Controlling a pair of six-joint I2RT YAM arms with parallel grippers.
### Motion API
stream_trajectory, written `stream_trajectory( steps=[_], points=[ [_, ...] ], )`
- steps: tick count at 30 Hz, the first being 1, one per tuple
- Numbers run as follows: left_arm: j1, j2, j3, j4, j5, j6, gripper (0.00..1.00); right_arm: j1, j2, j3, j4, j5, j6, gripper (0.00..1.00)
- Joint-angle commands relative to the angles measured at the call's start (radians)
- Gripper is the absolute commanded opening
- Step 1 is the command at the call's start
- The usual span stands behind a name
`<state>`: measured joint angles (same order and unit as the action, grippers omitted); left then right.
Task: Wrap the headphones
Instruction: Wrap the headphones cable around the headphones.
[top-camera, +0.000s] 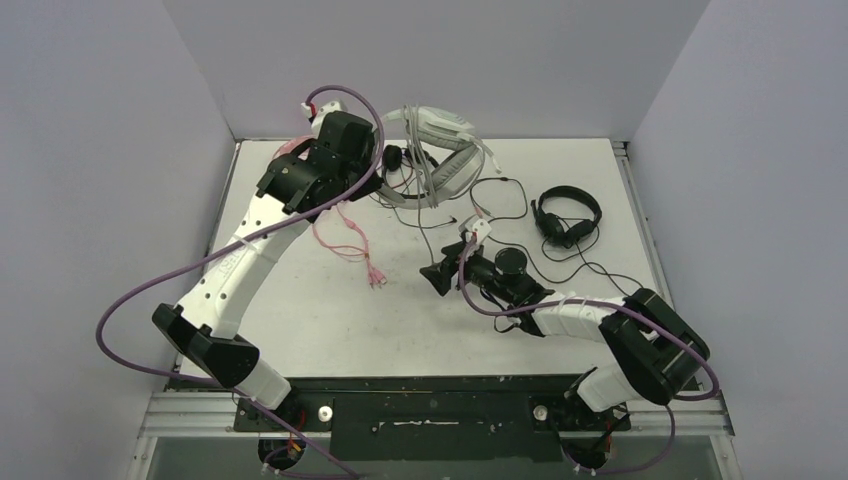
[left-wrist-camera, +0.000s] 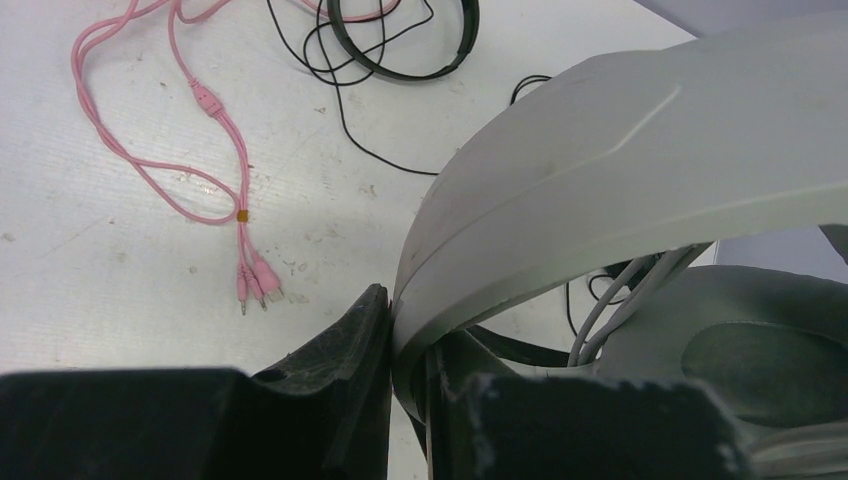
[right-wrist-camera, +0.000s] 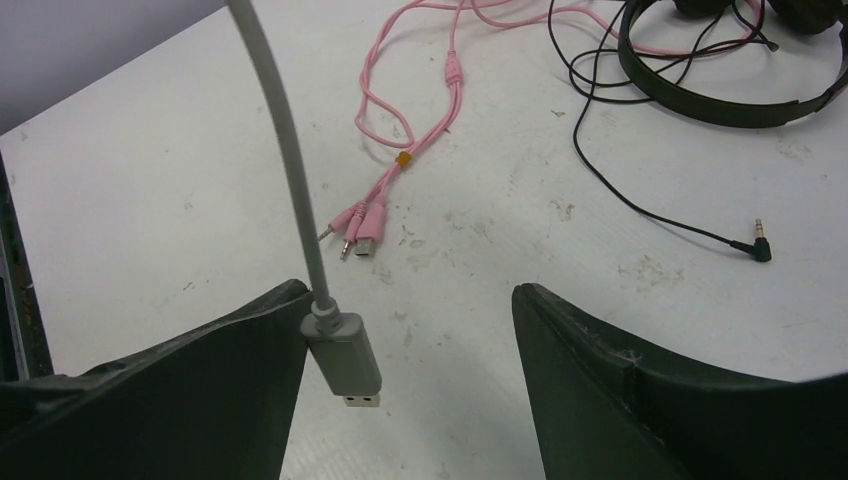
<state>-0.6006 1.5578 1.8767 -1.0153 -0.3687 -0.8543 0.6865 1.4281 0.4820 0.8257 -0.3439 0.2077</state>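
Observation:
My left gripper (top-camera: 378, 140) is at the back of the table, shut on the headband of the bulky white-grey headphones (top-camera: 445, 150). In the left wrist view the grey band (left-wrist-camera: 620, 150) is pinched between the jaws of the left gripper (left-wrist-camera: 392, 300). My right gripper (top-camera: 437, 278) is at mid-table, open. Between the jaws of the right gripper (right-wrist-camera: 408, 292) hangs the grey USB plug (right-wrist-camera: 343, 358) on its grey cable (right-wrist-camera: 280, 150), touching the left finger (right-wrist-camera: 230, 380). The pink cable (top-camera: 350, 240) lies loose beside it. One thin black headset (top-camera: 568, 213) lies to the right.
Pink plugs (right-wrist-camera: 360, 225) lie on the table just beyond the right gripper. A black headband (right-wrist-camera: 720, 95) and its thin black cord ending in a jack plug (right-wrist-camera: 755, 246) lie to the right. Another black headset (top-camera: 398, 160) sits by the white one. Walls enclose the table.

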Motion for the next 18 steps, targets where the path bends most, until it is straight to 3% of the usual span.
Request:
stream_trajectory(
  steps=[1,3,10,15,18],
  points=[
    [0.004,-0.066,0.081,0.078,0.061,-0.035,0.0,-0.013,0.039,0.049,0.105,-0.046,-0.029,0.7],
    [0.005,-0.065,0.085,0.078,0.09,-0.031,0.0,-0.022,0.05,0.052,0.119,-0.069,-0.026,0.64],
    [0.008,-0.088,0.074,0.097,0.168,-0.014,0.0,-0.077,0.037,0.054,0.15,-0.183,0.014,0.26],
    [0.01,-0.094,0.069,0.095,0.227,-0.009,0.0,-0.117,0.021,0.045,0.146,-0.242,0.023,0.13],
    [0.011,-0.096,0.068,0.097,0.261,-0.01,0.0,-0.133,0.016,0.039,0.145,-0.254,0.029,0.12]
  ],
)
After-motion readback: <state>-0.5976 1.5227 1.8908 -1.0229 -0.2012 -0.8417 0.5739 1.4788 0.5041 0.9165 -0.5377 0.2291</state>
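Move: The cable's USB plug hangs just behind your open right gripper's mid-gap: about 2 cm back, 1 cm left, near tip height. From that hand, the pink plugs lie on the table some 13 cm left, roughly level fore-and-aft and 11 cm down, the black jack 11 cm ahead, 3 cm right and equally low. From the left hand, gripping the headband, the plug is about 10 cm back, 10 cm right and 18 cm down; the wound cable is 3 cm ahead, 6 cm right. Close the right gripper from wide open until its fingertips pinch the hanging USB plug, easing forward just over 1 cm and dipping slightly, then rising about 2 cm with a small drift right. Meanwhile keep the left grip on the headband and carry the headphones about 3 cm back and right, rising a little and turning clockwise nearly 10 degrees. ##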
